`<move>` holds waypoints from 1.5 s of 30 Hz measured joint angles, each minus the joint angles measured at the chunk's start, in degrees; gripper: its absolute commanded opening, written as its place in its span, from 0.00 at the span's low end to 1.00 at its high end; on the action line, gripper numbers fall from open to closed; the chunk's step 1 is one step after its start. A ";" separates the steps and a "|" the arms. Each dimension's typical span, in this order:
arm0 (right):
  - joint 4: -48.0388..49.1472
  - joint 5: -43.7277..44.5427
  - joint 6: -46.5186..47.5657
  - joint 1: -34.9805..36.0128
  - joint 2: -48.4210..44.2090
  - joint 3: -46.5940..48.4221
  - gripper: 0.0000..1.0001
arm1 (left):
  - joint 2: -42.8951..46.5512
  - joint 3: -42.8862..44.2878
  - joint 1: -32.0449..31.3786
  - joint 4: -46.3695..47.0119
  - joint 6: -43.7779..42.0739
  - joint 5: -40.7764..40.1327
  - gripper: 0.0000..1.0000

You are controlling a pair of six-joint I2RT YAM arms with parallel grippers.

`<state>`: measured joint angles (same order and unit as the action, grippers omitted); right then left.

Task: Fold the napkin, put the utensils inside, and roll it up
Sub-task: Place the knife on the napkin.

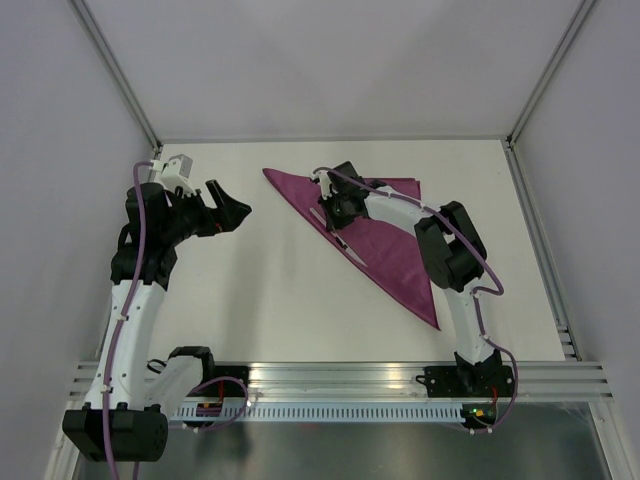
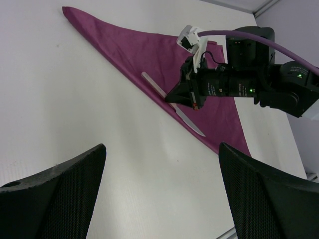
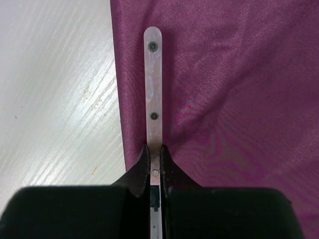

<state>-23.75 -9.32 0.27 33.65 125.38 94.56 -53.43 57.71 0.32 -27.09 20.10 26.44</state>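
The plum-magenta napkin (image 1: 392, 252) lies folded into a triangle at the middle-right of the table. It also shows in the left wrist view (image 2: 144, 50) and the right wrist view (image 3: 239, 99). A slim silvery knife (image 3: 153, 79) lies along the napkin's left folded edge, with its handle toward the far side and its blade (image 2: 192, 124) toward the near side. My right gripper (image 3: 154, 150) is shut on the knife's handle, low over the cloth; it also shows in the top view (image 1: 335, 222). My left gripper (image 1: 232, 205) is open and empty over bare table left of the napkin, its fingers (image 2: 60, 184) wide apart.
A white table top (image 1: 250, 300) is bounded by grey walls and metal corner posts (image 1: 120, 75). An aluminium rail (image 1: 340, 380) runs along the near edge by the arm bases. The right arm's forearm (image 1: 400, 212) lies over the napkin.
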 measured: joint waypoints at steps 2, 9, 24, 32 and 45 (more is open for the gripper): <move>-0.20 0.00 0.39 0.00 0.35 0.00 0.00 | -0.11 0.00 0.00 0.00 0.00 0.02 0.96; -0.35 0.00 1.36 0.17 0.48 0.00 0.01 | -0.31 -0.28 0.00 0.17 0.00 0.02 0.96; -0.70 0.00 1.95 0.42 0.48 0.04 0.13 | -0.48 -0.42 0.00 0.20 0.00 -0.04 0.96; -1.16 -0.09 2.12 0.63 0.48 0.13 0.14 | -0.63 -0.42 0.00 0.20 0.00 -0.61 0.96; -1.62 -0.46 2.05 0.96 0.48 1.18 0.34 | -1.51 -0.48 0.00 0.39 0.04 -0.72 0.97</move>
<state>-25.36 -9.78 2.33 34.61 125.86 95.74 -54.94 57.23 0.32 -26.70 20.14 25.71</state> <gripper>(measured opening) 0.326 0.971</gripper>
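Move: The right hand still pinches the knife's handle near the blade, with the knife's middle about 2 cm back and 2 cm to its right. Its resting place is directly below, just inside the diagonal fold. The folded napkin's middle lies some 10 cm to the right and 1 cm ahead; its left corner is roughly 15 cm ahead and 16 cm left. From the left hand, the knife lies about 9 cm ahead, 20 cm right and 27 cm below. The right fingers lose their pinch on the knife's handle: the hand first settles about half a centimetre down onto the napkin, then stays nearly in place while the fingers slowly part to about a third open, one on each side of the handle. At the very end it eases up again by about half a centimetre, drifting slightly left. ##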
